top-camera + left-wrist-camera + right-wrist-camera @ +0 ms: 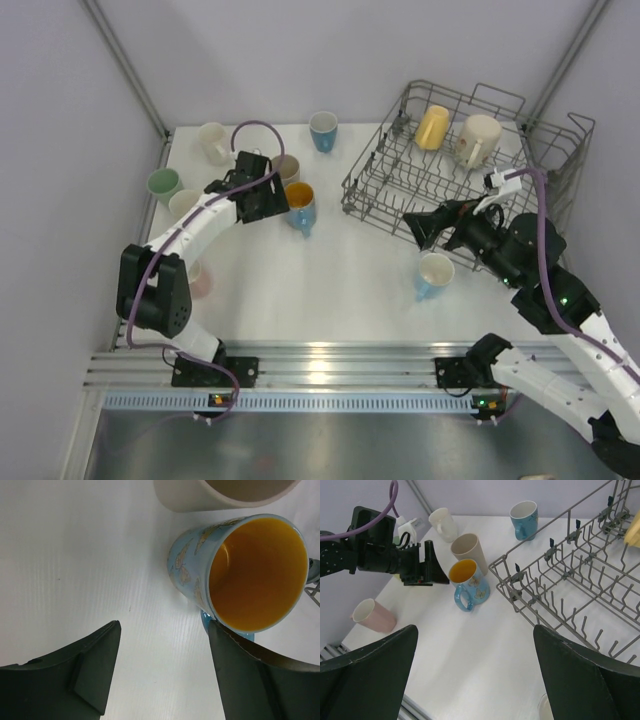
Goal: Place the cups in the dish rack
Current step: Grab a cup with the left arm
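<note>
A light blue mug with an orange inside [255, 575] [300, 207] [470, 582] stands on the white table, a beige tumbler [200, 495] [286, 168] just behind it. My left gripper [164, 625] [268, 196] is open right beside this mug. Its right fingertip reaches the mug's rim, and only table shows between the jaws. The grey wire dish rack [378, 135] [555, 587] at the back right holds a yellow cup [432, 127] and a cream mug [478, 138]. My right gripper [475, 630] [420, 230] hangs wide open and empty over the table at the rack's near corner.
More cups stand about: cream [213, 140], blue [323, 130], mint green [163, 183], white [183, 203], pink [198, 280] [372, 616]. A blue mug with a white inside [434, 272] stands just below my right gripper. A metal rail [320, 360] bounds the near edge.
</note>
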Available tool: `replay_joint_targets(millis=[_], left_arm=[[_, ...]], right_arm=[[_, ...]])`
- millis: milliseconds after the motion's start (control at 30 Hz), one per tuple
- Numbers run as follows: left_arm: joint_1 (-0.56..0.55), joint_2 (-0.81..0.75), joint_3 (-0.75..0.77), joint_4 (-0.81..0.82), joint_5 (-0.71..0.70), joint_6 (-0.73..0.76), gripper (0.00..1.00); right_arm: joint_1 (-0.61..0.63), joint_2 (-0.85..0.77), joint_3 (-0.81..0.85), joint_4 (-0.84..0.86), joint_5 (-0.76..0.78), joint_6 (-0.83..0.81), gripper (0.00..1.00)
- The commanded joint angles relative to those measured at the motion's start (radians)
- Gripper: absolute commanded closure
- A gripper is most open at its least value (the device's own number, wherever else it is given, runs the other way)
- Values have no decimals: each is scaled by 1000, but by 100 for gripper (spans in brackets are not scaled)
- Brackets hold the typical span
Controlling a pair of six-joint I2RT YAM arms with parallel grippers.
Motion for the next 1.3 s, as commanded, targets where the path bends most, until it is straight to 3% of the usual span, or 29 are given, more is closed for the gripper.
replay_joint_targets(millis=[0,300,600,967,1267], left_arm=[[6,43,66,84,29,-20,24],[14,64,84,83,6,-12,24],[20,99,113,83,78,-26,25],[20,9,127,83,80,-38,24],[20,124,227,88,134,0,27]], right_arm=[[11,5,17,9,14,0,1],[11,-4,16,-4,43,-9,1],[9,-6,23,-11,56,-29,1],[9,-17,23,-17,72,-42,1],[9,-10,27,-16,71,-42,1]])
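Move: The grey cup, which seems to be the one I'm after, stands about 10 cm ahead of my open left hand and 5 cm to its right, its middle some 4 cm lower. The blue mug with the orange inside is nearer, 3 cm ahead and 7 cm right; the dish rack's nearest corner lies 3 cm ahead and 16 cm right. From my right hand the grey cup is roughly 26 cm ahead, 27 cm left and 27 cm below. With the fingers still wide open, I ease my left hand forward about 2 cm and slightly right, low beside the blue mug, my right finger seeming to push along its wall. Then I lift some 5 cm, carrying on forward and to the right towards the grey cup's rim, while the wrist rolls its left side down and noses up, under 10 degrees. ##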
